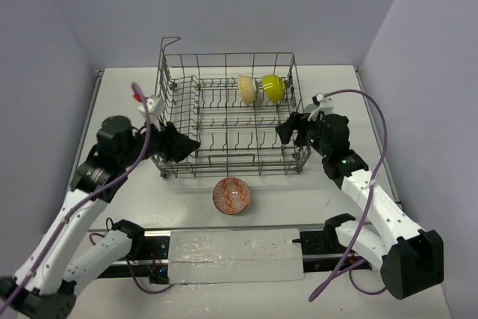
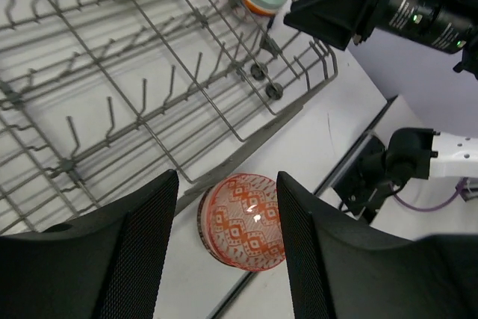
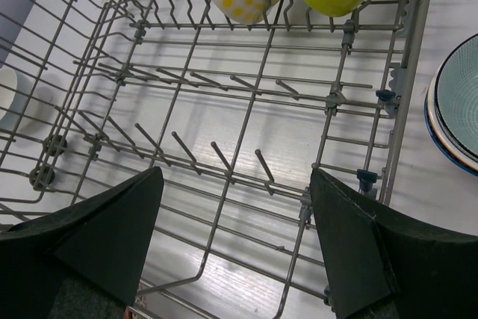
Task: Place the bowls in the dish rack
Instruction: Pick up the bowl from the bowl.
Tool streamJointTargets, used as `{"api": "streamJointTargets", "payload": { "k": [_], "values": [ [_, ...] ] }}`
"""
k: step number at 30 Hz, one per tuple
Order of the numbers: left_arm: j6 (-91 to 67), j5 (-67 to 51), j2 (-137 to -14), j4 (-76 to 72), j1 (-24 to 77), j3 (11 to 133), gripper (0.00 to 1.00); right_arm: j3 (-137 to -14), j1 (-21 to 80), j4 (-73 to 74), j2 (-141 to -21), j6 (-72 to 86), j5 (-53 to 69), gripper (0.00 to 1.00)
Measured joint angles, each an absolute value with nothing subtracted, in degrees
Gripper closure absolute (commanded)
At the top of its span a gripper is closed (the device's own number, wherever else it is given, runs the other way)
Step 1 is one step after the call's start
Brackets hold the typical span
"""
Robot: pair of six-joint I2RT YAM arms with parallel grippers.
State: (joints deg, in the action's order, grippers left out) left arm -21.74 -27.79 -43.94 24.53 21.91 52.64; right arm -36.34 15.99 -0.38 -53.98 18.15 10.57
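Note:
The grey wire dish rack point(image 1: 224, 121) stands mid-table. A pale yellow dotted bowl point(image 1: 247, 89) and a lime bowl point(image 1: 273, 87) stand on edge between tines at its far right. A red-white patterned bowl point(image 1: 232, 195) rests on the table in front of the rack. My left gripper point(image 1: 187, 145) hangs open at the rack's near left corner; in the left wrist view that bowl point(image 2: 243, 220) lies well below, between the fingers, untouched. My right gripper point(image 1: 286, 131) is open above the rack's near right tines point(image 3: 224, 158), holding nothing.
A stack of bowls with a teal inside point(image 3: 457, 110) sits on the table just right of the rack. A white bowl point(image 3: 6, 98) sits outside the rack's left wall. Walls close in on three sides, and the black base rail point(image 1: 231, 248) runs along the near edge.

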Motion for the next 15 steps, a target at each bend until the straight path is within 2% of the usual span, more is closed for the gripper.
{"api": "streamJointTargets", "payload": {
  "k": [10, 15],
  "values": [
    [-15.05, -7.66, -68.88, 27.2, 56.38, 68.31, 0.39, -36.34, 15.99, -0.21, -54.0, 18.13, 9.69, 0.13],
    [-14.02, -3.46, -72.16, 30.76, 62.19, 67.4, 0.39, -36.34, 15.99, -0.19, -54.0, 18.13, 9.47, 0.13]
  ]
}}
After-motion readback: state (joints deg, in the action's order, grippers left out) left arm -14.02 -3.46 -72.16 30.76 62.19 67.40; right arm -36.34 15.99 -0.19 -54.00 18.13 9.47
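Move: Under the left hand's path, the red patterned bowl stands on the table roughly 16 cm to this hand's right, about 3 cm nearer the base and some 26 cm below. The dish rack's middle is about 26 cm beyond the bowl, level with it sideways. The white bowl is some 22 cm left of the hand and 15 cm ahead. From the right hand the patterned bowl lies about 18 cm left, 12 cm back and 17 cm down. Sweeping right fast by about 15 cm, the left hand carries its open, empty fingers off the rack's left front part towards the red patterned bowl. From midway it also draws back some 6 cm and sinks about 7 cm, while the wrist turns clockwise and its fingertips tip down, each by 20 degrees or so. The sideways sweep stops at the end, with the fingers still well above the bowl. ##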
